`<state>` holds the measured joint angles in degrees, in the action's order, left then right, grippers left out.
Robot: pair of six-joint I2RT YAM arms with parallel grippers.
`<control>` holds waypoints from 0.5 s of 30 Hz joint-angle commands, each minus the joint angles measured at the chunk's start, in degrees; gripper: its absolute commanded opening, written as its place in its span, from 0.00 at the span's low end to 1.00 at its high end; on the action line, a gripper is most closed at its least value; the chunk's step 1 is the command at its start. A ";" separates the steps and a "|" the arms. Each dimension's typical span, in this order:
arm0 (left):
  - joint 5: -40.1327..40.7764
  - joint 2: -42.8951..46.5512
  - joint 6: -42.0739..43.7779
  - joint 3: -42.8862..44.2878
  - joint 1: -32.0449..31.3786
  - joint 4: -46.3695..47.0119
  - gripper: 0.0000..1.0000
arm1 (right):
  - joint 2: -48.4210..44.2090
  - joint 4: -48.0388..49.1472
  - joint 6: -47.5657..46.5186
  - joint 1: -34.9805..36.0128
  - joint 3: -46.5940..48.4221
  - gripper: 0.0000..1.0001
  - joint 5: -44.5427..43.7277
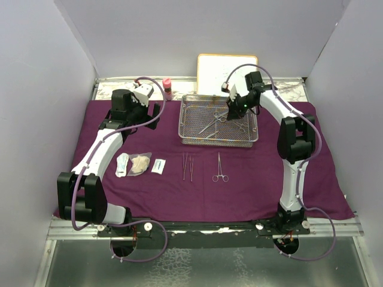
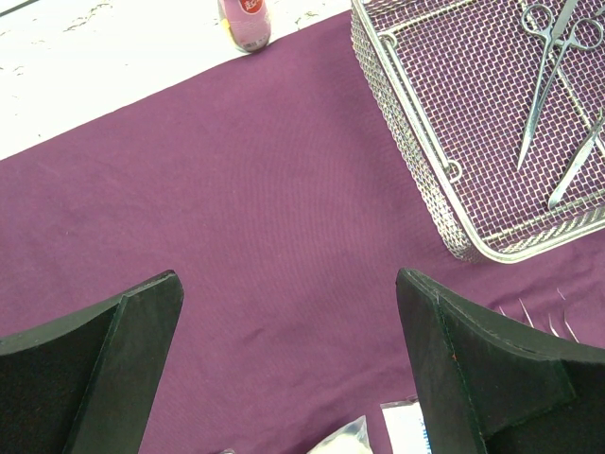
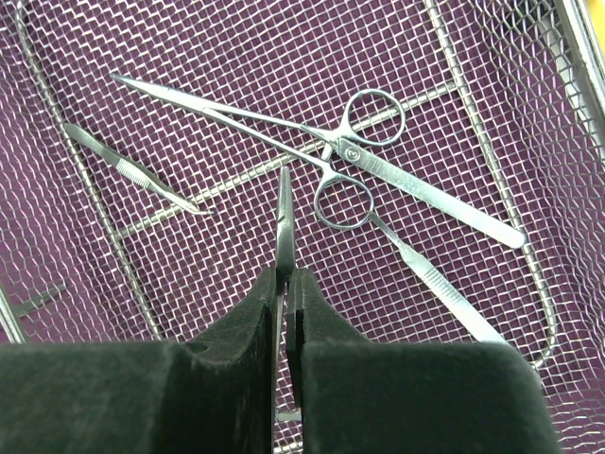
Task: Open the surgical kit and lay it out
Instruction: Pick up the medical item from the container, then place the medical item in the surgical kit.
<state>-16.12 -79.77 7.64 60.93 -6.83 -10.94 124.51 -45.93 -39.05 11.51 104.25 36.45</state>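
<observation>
The dark purple cloth lies spread flat with the silver wire-mesh tray at its back middle. My right gripper hangs over the tray, shut on a slim steel instrument that sticks out past the fingertips. Below it in the tray lie a ring-handled clamp, a scalpel handle and small tweezers. Forceps, a clamp, gauze and a white packet lie in a row on the cloth. My left gripper is open above bare cloth, left of the tray.
A pink-capped bottle stands behind the cloth's back edge, and a framed whiteboard leans at the back behind the tray. Grey walls close in the left, right and back sides.
</observation>
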 commanded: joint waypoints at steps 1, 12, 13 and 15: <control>-1.80 1.92 0.37 -0.75 0.28 1.53 0.99 | -2.88 3.58 3.86 -0.26 -1.04 0.01 2.79; -1.51 1.81 0.62 -1.01 0.24 1.88 0.99 | -11.98 13.20 16.15 -0.30 -6.47 0.01 3.67; -1.53 1.85 0.62 -1.02 0.24 1.96 0.99 | -13.21 14.13 17.20 -0.20 -7.64 0.01 3.40; -1.63 1.91 0.54 -1.06 0.24 1.97 0.99 | -15.81 15.92 19.49 -0.10 -10.02 0.01 2.53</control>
<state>-16.19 -79.70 7.68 60.29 -6.81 -10.68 115.13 -36.80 -26.17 11.51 97.54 38.22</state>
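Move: The right hand already holds a slim metal instrument over the basket. It is to go to the bare cloth in front, roughly 17 cm back, 5 cm right and 6 cm below. The laid-out clamp is about 17 cm back and 3 cm left. In the basket, the ringed scissors lie about 4 cm left and 1 cm ahead, the small tweezers 6 cm left and 4 cm back. From the left hand that bare spot is some 31 cm right, 12 cm back, 17 cm down. Keep the right fingers shut on the slim instrument and lift it up off the basket floor, slowly at first, then fast, about 5 cm in all, with a slight drift left. As the hand climbs away from the scissors and tweezers, turn it gently clockwise and roll its left side up, some 10 degrees altogether. ##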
